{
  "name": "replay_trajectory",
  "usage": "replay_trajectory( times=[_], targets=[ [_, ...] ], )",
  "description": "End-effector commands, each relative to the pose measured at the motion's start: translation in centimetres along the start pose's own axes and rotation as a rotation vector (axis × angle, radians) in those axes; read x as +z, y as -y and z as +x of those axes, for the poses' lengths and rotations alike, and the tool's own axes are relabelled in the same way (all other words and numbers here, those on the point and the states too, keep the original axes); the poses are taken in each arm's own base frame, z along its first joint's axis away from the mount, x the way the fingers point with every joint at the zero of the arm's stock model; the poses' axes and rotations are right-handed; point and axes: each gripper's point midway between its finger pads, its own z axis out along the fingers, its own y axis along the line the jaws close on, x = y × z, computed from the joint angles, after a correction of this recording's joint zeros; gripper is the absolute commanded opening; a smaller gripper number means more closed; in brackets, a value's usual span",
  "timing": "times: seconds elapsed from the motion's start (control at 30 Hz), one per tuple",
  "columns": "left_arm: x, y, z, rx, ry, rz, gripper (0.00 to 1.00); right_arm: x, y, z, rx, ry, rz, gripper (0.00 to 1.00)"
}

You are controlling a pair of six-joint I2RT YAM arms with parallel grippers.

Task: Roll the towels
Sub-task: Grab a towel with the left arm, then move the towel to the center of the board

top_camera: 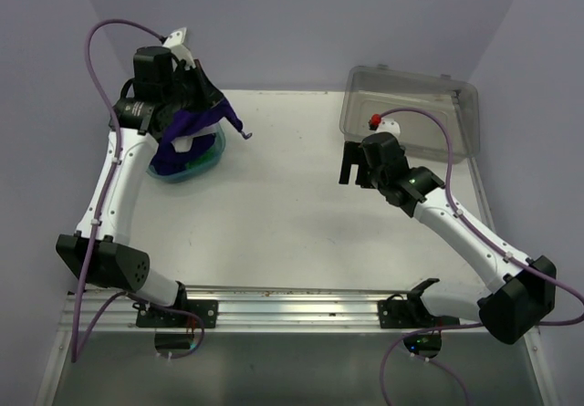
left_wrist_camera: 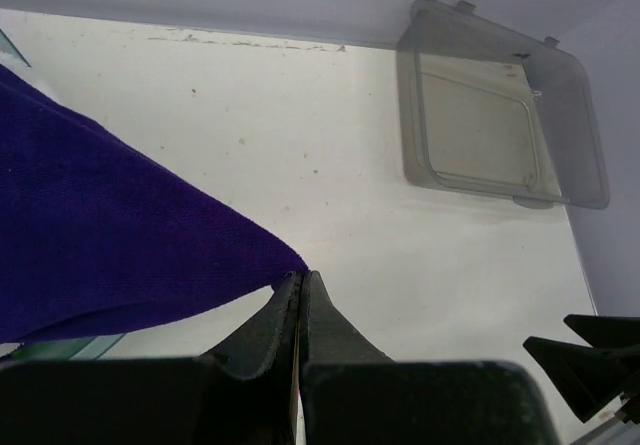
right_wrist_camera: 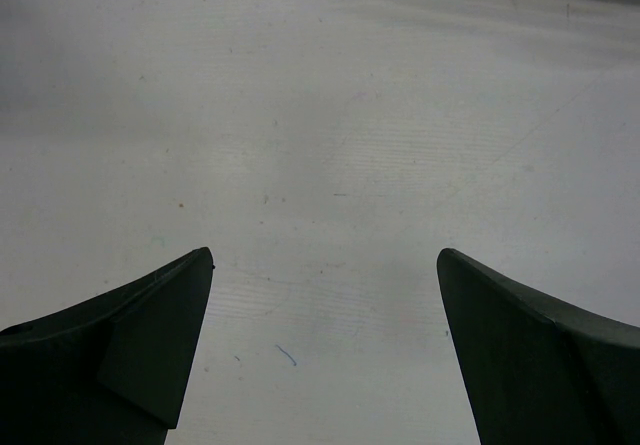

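Observation:
A dark purple towel [top_camera: 196, 119] hangs out of the teal basket [top_camera: 203, 163] at the back left. My left gripper [top_camera: 221, 95] is shut on one corner of it and holds that corner up toward the right. In the left wrist view the purple towel [left_wrist_camera: 110, 235] spreads leftward from my gripper [left_wrist_camera: 301, 277], whose jaws are pressed together on the corner. My right gripper [top_camera: 356, 174] hangs open over bare table right of centre. The right wrist view shows this gripper [right_wrist_camera: 325, 260] with only tabletop between its fingers. A white towel also shows in the basket.
A clear grey plastic bin [top_camera: 411, 109] lies at the back right, also seen as the bin [left_wrist_camera: 500, 115] in the left wrist view. The white table [top_camera: 283, 214] ends at a metal rail along the near edge. Purple walls close off the back and sides.

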Motion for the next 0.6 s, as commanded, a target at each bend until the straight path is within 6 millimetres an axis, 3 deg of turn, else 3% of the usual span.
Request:
replay_trajectory(
  times=[0.0, 0.17, 0.3, 0.37, 0.4, 0.43, 0.57],
  targets=[
    [-2.0, 3.5, -1.3, 0.006, 0.061, 0.119, 0.00, -1.5, -0.6, -2.7, 0.042, 0.083, -0.029, 0.99],
    [-2.6, 6.2, -1.6, 0.024, 0.066, 0.185, 0.00, -2.0, -0.2, -3.0, 0.044, 0.100, -0.017, 0.98],
    [-1.3, 8.5, 0.9, 0.029, 0.012, 0.228, 0.00, -2.7, 0.4, -3.4, 0.051, 0.122, 0.001, 0.98],
    [0.6, 8.5, 4.0, 0.017, -0.057, 0.218, 0.00, -3.1, 0.8, -3.6, 0.051, 0.130, 0.012, 0.98],
    [1.1, 9.6, 5.6, 0.027, -0.085, 0.234, 0.00, -3.2, 0.9, -3.6, 0.047, 0.132, 0.017, 0.98],
    [2.0, 9.1, 7.8, 0.021, -0.132, 0.215, 0.00, -3.5, 1.3, -3.8, 0.046, 0.143, 0.027, 0.98],
    [3.9, 10.4, 14.4, 0.020, -0.266, 0.234, 0.00, -4.2, 2.4, -3.7, 0.034, 0.151, 0.063, 0.99]
  ],
)
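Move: My left hand already holds the purple towel by a corner, high above the basket side; the clear middle of the table lies about 17 cm to its right, 11 cm back and some 34 cm below. The basket sits about 11 cm to the hand's left, nearly level with it in reach, 29 cm down; the grey bin is some 48 cm right and 9 cm farther out. From my right hand that clear spot is about 18 cm left, straight across. Keeping the corner pinched in shut fingers, I swing my left hand about 12 cm to the right and some 5 cm back, away from the basket towards the clear middle of the table. I rise slightly at first, then sink quickly to about 6 cm below where I began, turning clockwise some 15 degrees. My open, empty right hand lifts about 3 cm and eases right. ##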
